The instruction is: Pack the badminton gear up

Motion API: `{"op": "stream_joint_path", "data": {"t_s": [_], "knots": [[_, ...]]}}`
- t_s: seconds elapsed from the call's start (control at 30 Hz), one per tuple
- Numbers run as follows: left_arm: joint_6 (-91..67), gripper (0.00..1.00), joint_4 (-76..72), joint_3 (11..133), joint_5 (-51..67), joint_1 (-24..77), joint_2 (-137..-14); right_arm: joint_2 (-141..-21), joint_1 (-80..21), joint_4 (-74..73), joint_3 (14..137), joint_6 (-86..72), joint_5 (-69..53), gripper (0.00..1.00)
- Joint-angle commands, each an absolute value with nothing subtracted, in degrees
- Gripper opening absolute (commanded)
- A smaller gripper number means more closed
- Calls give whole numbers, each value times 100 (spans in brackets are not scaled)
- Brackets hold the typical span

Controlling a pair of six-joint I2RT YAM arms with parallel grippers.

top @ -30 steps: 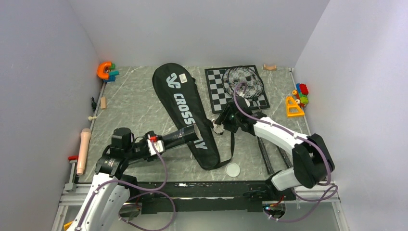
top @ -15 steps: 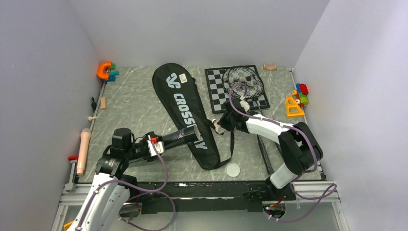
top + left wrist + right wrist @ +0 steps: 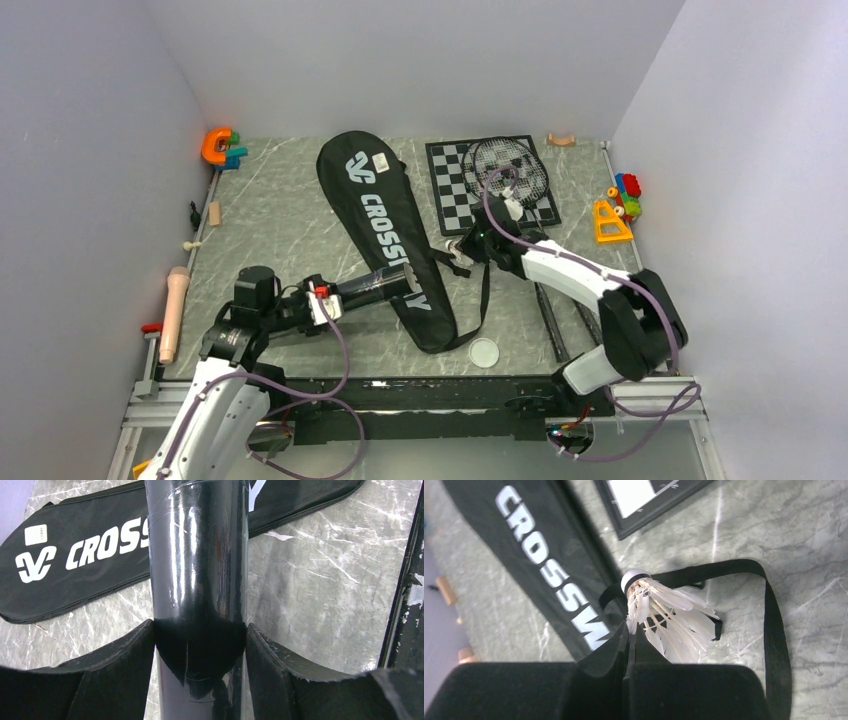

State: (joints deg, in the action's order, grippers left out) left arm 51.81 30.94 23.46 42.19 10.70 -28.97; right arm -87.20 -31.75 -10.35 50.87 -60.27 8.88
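Note:
My left gripper (image 3: 328, 299) (image 3: 200, 647) is shut on the long dark tube (image 3: 375, 284) (image 3: 197, 565), which is held tilted with its open mouth raised over the black CROSSWAY racket bag (image 3: 385, 225) (image 3: 90, 555). The tube's white round lid (image 3: 484, 352) lies on the table near the front edge. My right gripper (image 3: 462, 247) (image 3: 630, 630) is shut on the feather edge of a white shuttlecock (image 3: 664, 615), beside the bag (image 3: 539, 555) and above its strap (image 3: 774, 630). A racket's strung head (image 3: 510, 168) rests on the chessboard.
The black-and-white chessboard (image 3: 452, 195) sits at the back right. Colourful plastic toys (image 3: 618, 208) lie by the right wall, and an orange one (image 3: 220, 147) sits in the far left corner. A wooden rod (image 3: 175, 310) lies along the left edge.
My right gripper has gone from open to shut, pinching the shuttlecock's feathers, and has drawn slightly away from the table's front. The left arm and tube have not moved.

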Motion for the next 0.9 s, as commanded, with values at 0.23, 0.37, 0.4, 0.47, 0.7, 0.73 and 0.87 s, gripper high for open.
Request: {"op": "stream_joint_path", "data": {"t_s": [0.23, 0.37, 0.4, 0.47, 0.7, 0.73, 0.87], "knots": [[5371, 0, 2567, 2338, 4590, 1037, -3170, -6383, -3430, -1335, 4792, -4092, -966, 0], [5530, 0, 2610, 2393, 4712, 1037, -3242, -5982, -3562, -1658, 4810, -3610, -1694, 0], [5522, 0, 2604, 2416, 4738, 1037, -3270, -5977, -3599, -1773, 4906, -3451, -1807, 0], [5543, 0, 2622, 2478, 4797, 1037, -3307, -5986, -3717, -2010, 5038, -3258, -1924, 0], [5640, 0, 2781, 2647, 4855, 1037, -3338, -6125, -4074, -2277, 5210, -2980, -1988, 0], [5649, 0, 2798, 2650, 4858, 1037, -3321, -6130, -4096, -2216, 5197, -2984, -2032, 0], [5671, 0, 2864, 2664, 4897, 1035, -3279, -6236, -4205, -2015, 5196, -3035, -2086, 0]]}}
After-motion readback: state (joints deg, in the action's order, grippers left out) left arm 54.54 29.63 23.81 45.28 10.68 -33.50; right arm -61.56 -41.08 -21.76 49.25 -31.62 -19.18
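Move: The right hand already holds the last shuttlecock by its feathers, just off the table. The mouth of the held tube lies about 14 cm back, 12 cm left and 8 cm above it. From that hand, the black bag's middle is some 3 cm ahead, 15 cm left and 5 cm down; the white lid is 18 cm back, 4 cm right and equally low. From the left hand, the mouth is roughly 13 cm right, 3 cm ahead and 6 cm up. Lift the right hand with the pinched shuttlecock, then sweep it back about 15 cm and some 5 cm left to the tube mouth, rising about 13 cm and sinking a couple near the end. Meanwhile turn the wrist some 50 degrees counter-clockwise and tip the fingers up a little, so the cork faces the opening. Keep both grips, the left steadying the tube. ##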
